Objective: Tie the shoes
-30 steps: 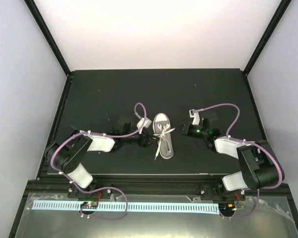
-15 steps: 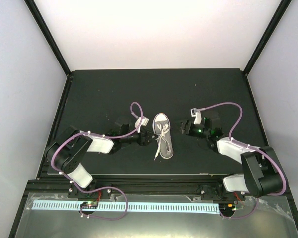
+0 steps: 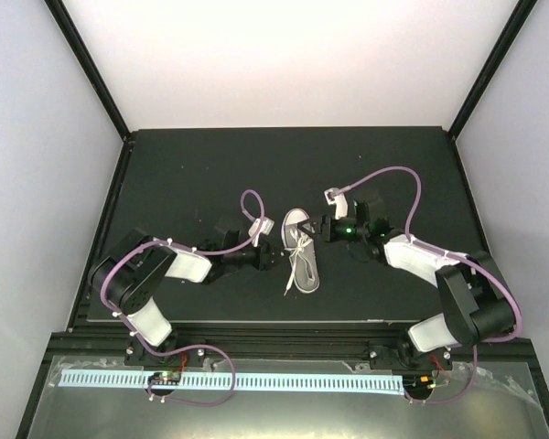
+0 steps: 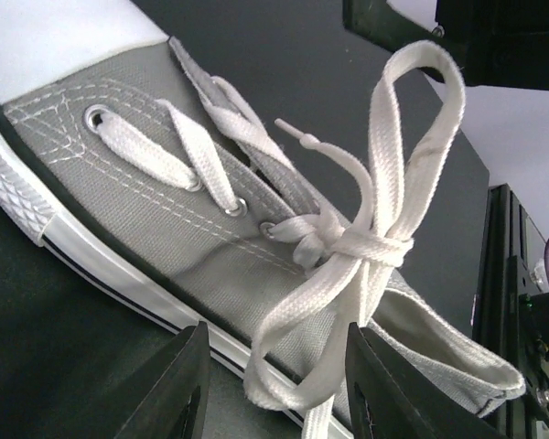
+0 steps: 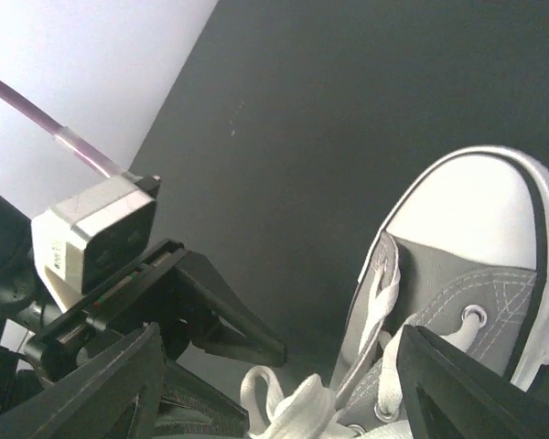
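Observation:
A small grey canvas shoe point(image 3: 303, 266) with a white toe cap lies mid-table, toe pointing away. Its white laces point(image 4: 366, 245) are knotted into a bow over the eyelets. One bow loop point(image 4: 279, 361) hangs over the sole between the fingers of my left gripper point(image 4: 276, 389), which stands open with a gap on both sides of the loop. My right gripper point(image 5: 288, 393) is open too and hovers over the laces point(image 5: 297, 407) near the toe cap point(image 5: 476, 215). From above, the left gripper point(image 3: 275, 257) and the right gripper point(image 3: 317, 227) flank the shoe.
The black table point(image 3: 183, 174) ends in a raised frame on all sides, with white walls behind. Purple cables point(image 3: 393, 174) arch over both wrists. The left arm's dark fingers point(image 5: 210, 315) show close in the right wrist view.
My right gripper has opened, let go of the lace and moved left towards the shoe's toe. The left gripper's jaws have narrowed round the hanging loop.

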{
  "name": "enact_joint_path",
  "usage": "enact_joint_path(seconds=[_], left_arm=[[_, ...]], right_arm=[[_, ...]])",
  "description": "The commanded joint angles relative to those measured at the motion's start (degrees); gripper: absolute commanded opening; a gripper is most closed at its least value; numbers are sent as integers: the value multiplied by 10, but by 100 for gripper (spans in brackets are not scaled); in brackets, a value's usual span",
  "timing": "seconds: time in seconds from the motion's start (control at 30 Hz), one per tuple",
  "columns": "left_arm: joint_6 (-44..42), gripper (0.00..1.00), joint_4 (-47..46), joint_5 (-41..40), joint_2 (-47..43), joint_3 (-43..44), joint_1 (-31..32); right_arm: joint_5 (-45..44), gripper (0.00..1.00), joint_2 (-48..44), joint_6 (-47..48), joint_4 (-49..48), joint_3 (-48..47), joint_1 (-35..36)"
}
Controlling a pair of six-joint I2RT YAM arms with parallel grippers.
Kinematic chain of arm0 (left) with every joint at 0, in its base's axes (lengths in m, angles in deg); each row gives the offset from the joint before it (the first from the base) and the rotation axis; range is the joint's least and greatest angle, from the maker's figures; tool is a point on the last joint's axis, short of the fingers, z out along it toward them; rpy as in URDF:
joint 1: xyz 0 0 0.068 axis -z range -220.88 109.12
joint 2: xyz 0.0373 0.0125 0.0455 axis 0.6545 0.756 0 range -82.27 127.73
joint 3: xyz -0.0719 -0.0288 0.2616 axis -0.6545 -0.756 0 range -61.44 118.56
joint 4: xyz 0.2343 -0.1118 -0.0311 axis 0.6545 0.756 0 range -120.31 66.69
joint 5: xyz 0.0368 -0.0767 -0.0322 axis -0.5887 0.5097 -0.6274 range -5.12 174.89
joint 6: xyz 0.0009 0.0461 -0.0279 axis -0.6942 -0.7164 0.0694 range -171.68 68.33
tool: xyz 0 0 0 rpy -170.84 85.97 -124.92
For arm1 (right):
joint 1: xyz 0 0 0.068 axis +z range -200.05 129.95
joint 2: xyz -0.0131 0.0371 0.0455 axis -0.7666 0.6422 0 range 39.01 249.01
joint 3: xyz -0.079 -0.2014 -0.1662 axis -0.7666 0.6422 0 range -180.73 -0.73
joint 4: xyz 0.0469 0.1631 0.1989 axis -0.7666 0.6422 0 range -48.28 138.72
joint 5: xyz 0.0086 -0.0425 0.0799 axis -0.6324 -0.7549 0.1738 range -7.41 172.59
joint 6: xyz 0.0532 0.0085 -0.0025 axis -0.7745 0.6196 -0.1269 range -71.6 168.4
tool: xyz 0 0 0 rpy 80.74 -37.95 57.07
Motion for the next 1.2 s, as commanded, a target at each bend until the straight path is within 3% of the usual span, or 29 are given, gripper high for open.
enact_joint_path(seconds=[0.0,0.3,0.4,0.53,0.6,0.8,1.17], left_arm=[[12,40,-24,4,16,10,-3],[17,23,-30,18,28,17,-4],[18,16,-33,22,29,18,-4],[18,3,-34,22,28,17,-3],[17,2,-31,17,24,14,-4],[9,1,6,-25,-3,-2,-4],[15,2,54,-101,-33,-22,-17]], right_arm=[[8,70,32,9,0,-19,10],[19,54,70,13,4,-36,22],[27,40,78,13,0,-37,22],[25,14,73,6,-4,-37,22],[15,3,67,-3,-6,-36,22],[-71,2,46,-29,30,-28,15],[-96,2,31,-55,30,2,-22]])
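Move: The left lace loop hangs almost between the left hand's open fingers, about 1 cm to its right and 1 cm below. The knot is some 5 cm right of that hand and 3 cm ahead, with the toe cap 9 cm ahead and 3 cm right. The right lace loop stands about 2 cm left of the right hand and 3 cm below, level fore and aft. From there the knot is 3 cm left, 1 cm back and 6 cm down. Both hands dip, pinch a lace loop each, then pull outward, the left about 2 cm, the right 4. ##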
